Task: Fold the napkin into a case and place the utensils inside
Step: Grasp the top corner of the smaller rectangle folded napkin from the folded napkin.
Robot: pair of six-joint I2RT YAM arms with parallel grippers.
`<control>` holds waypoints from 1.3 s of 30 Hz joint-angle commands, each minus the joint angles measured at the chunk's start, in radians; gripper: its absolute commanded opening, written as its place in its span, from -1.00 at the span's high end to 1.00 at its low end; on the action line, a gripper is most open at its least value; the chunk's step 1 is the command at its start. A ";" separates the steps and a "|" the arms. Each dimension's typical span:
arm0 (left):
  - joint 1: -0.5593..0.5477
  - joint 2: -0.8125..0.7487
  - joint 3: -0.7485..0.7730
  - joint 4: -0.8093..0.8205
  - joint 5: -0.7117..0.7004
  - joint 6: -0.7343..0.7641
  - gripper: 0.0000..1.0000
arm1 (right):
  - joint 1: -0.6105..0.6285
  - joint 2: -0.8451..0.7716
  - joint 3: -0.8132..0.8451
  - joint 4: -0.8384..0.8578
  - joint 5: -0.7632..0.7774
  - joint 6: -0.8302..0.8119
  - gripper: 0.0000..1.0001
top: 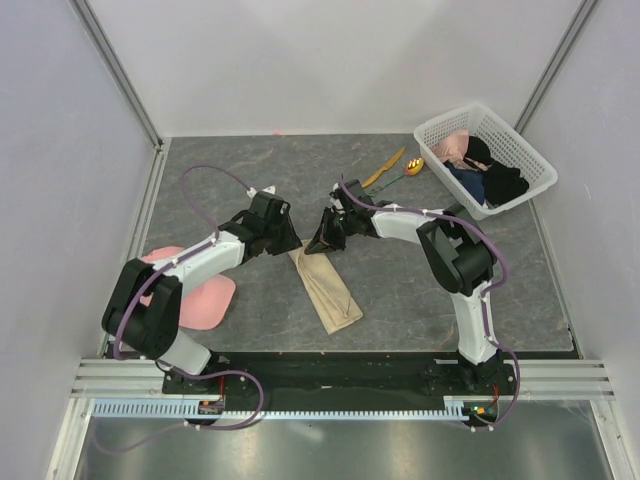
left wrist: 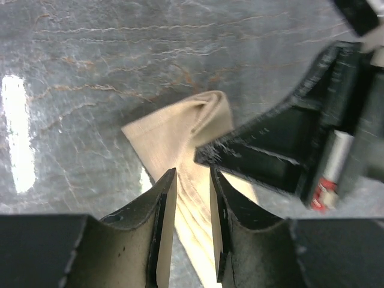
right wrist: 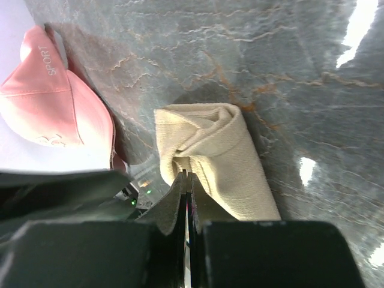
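Note:
The beige napkin (top: 328, 292) lies folded into a long narrow strip at mid table. Its far end is bunched and slightly raised (left wrist: 180, 129). My right gripper (top: 326, 238) is shut with its tips pinching a fold at that end of the napkin (right wrist: 231, 156), as the right wrist view shows (right wrist: 185, 175). My left gripper (top: 287, 240) hovers just left of it, open, its fingers (left wrist: 163, 198) above the strip without gripping it. The orange knife (top: 384, 167) and the green-handled spoon (top: 404, 173) lie together at the back, right of centre.
A white basket (top: 520, 150) with dark and pink clothes stands at the back right. A pink cap (top: 205, 300) lies near the left arm's base, also in the right wrist view (right wrist: 54, 102). Grey walls close in three sides.

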 commanded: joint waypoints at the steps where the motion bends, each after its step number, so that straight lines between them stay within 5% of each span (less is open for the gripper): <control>1: 0.004 0.092 0.088 -0.083 -0.019 0.108 0.29 | 0.014 -0.029 -0.007 0.048 -0.017 0.026 0.96; 15: -0.017 0.152 0.116 -0.100 -0.018 0.122 0.26 | 0.031 0.013 -0.018 0.084 -0.026 0.037 0.99; 28: -0.020 0.156 0.116 -0.089 -0.009 0.072 0.96 | 0.064 0.054 0.013 0.098 -0.030 0.057 0.99; 39: -0.022 0.141 0.091 -0.070 0.019 0.021 0.96 | 0.068 0.048 0.013 0.081 -0.027 0.027 0.99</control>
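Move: The folded napkin's top corner is almost under the left hand's part-open fingers, some 4 cm down and 1 cm back. The rest of the napkin runs back and to the right, its middle about 10 cm back and 6 cm right. The pink cap lies about 25 cm left and 8 cm back, the knife some 23 cm ahead and 19 cm right. From the right hand the corner is about 4 cm left, 2 cm back and 2 cm down. The left fingers close on the cloth at the napkin's top corner, after the hand drops about 4 cm almost straight down onto it, tilting some 10 degrees. The right hand, fingers still shut at the napkin's top end and seeming to keep hold of the upper layer, eases about 3 cm left, back 2.5 cm and down 2 cm, right up to the left fingertips. ##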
